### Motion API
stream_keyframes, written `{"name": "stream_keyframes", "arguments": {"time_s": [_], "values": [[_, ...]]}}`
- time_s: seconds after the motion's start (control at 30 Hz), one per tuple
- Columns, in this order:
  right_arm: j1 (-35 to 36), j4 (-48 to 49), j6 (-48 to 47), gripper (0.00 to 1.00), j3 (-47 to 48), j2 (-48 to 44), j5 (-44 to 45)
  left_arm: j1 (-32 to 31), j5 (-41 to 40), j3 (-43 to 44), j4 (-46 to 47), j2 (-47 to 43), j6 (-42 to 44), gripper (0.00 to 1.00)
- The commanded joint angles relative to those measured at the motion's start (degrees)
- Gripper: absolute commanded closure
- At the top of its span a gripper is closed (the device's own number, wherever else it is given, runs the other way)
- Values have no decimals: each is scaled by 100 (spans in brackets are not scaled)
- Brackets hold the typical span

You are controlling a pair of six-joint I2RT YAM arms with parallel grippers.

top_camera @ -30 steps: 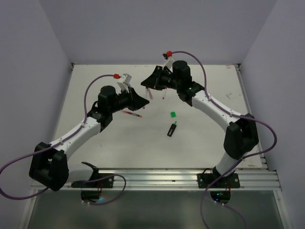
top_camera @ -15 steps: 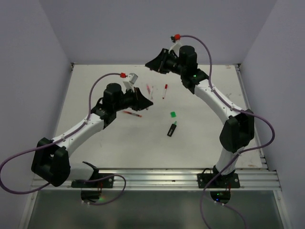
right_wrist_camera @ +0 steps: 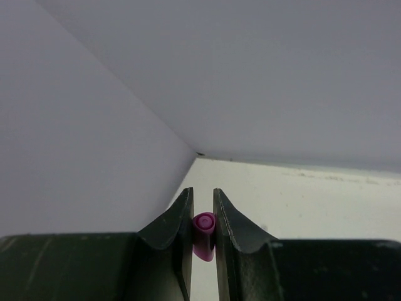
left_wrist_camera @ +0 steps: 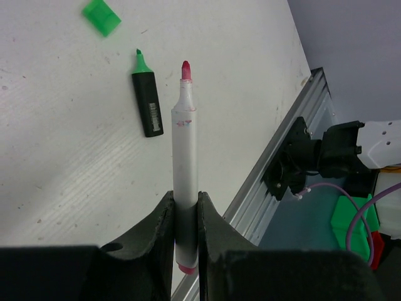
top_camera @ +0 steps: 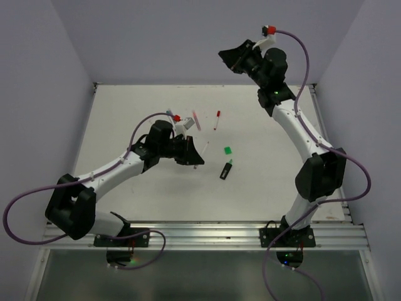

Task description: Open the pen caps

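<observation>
My left gripper [top_camera: 190, 154] is shut on a whitish pen [left_wrist_camera: 185, 157], its bare magenta tip pointing out past the fingers, held over the table middle. My right gripper [top_camera: 228, 56] is raised high near the back wall and shut on a small magenta cap [right_wrist_camera: 203, 235]. The uncapped green-and-black highlighter [top_camera: 225, 169] lies on the table, also in the left wrist view [left_wrist_camera: 146, 103]. Its green cap [top_camera: 228, 150] lies apart just behind it, also in the left wrist view [left_wrist_camera: 101, 15]. A red pen [top_camera: 217, 119] and a pink pen [top_camera: 197, 119] lie further back.
The white table [top_camera: 125, 113] is boxed by grey walls at the left, back and right. An aluminium rail [top_camera: 219, 233] runs along the near edge and shows in the left wrist view [left_wrist_camera: 269, 169]. Purple cables loop off both arms.
The grippers were together over the back of the table. The right gripper has lifted up and back with the magenta cap. The left gripper has moved nearer with the pen.
</observation>
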Motion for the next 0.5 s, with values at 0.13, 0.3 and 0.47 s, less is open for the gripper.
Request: {"name": "stream_keyframes", "arguments": {"time_s": [0.13,0.3,0.47], "values": [[-141,-1127,-526,100,-1713,-1067,858,-40,-243,124,134,249,107,100],[-193,-2340,-923,100,-2654,-1410,1421,-84,-525,106,161,460,151,100],[-238,-3000,-1020,100,-3068,-1192,1492,-84,-631,71,187,557,186,100]]}}
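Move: The right hand holds the magenta cap high above the table; the loose green cap lies about 12 cm back, 2 cm right and 42 cm below, the open highlighter some 22 cm back and 1 cm right, and the red marker roughly 6 cm ahead and 1 cm left. The left hand holds the uncapped pen; the highlighter is about 5 cm ahead, 11 cm right and 14 cm below, the green cap 15 cm ahead and 12 cm right. Right hand swoops its cap 25 cm down towards table, rightward and back, tipping; left lowers pen 4 cm. ##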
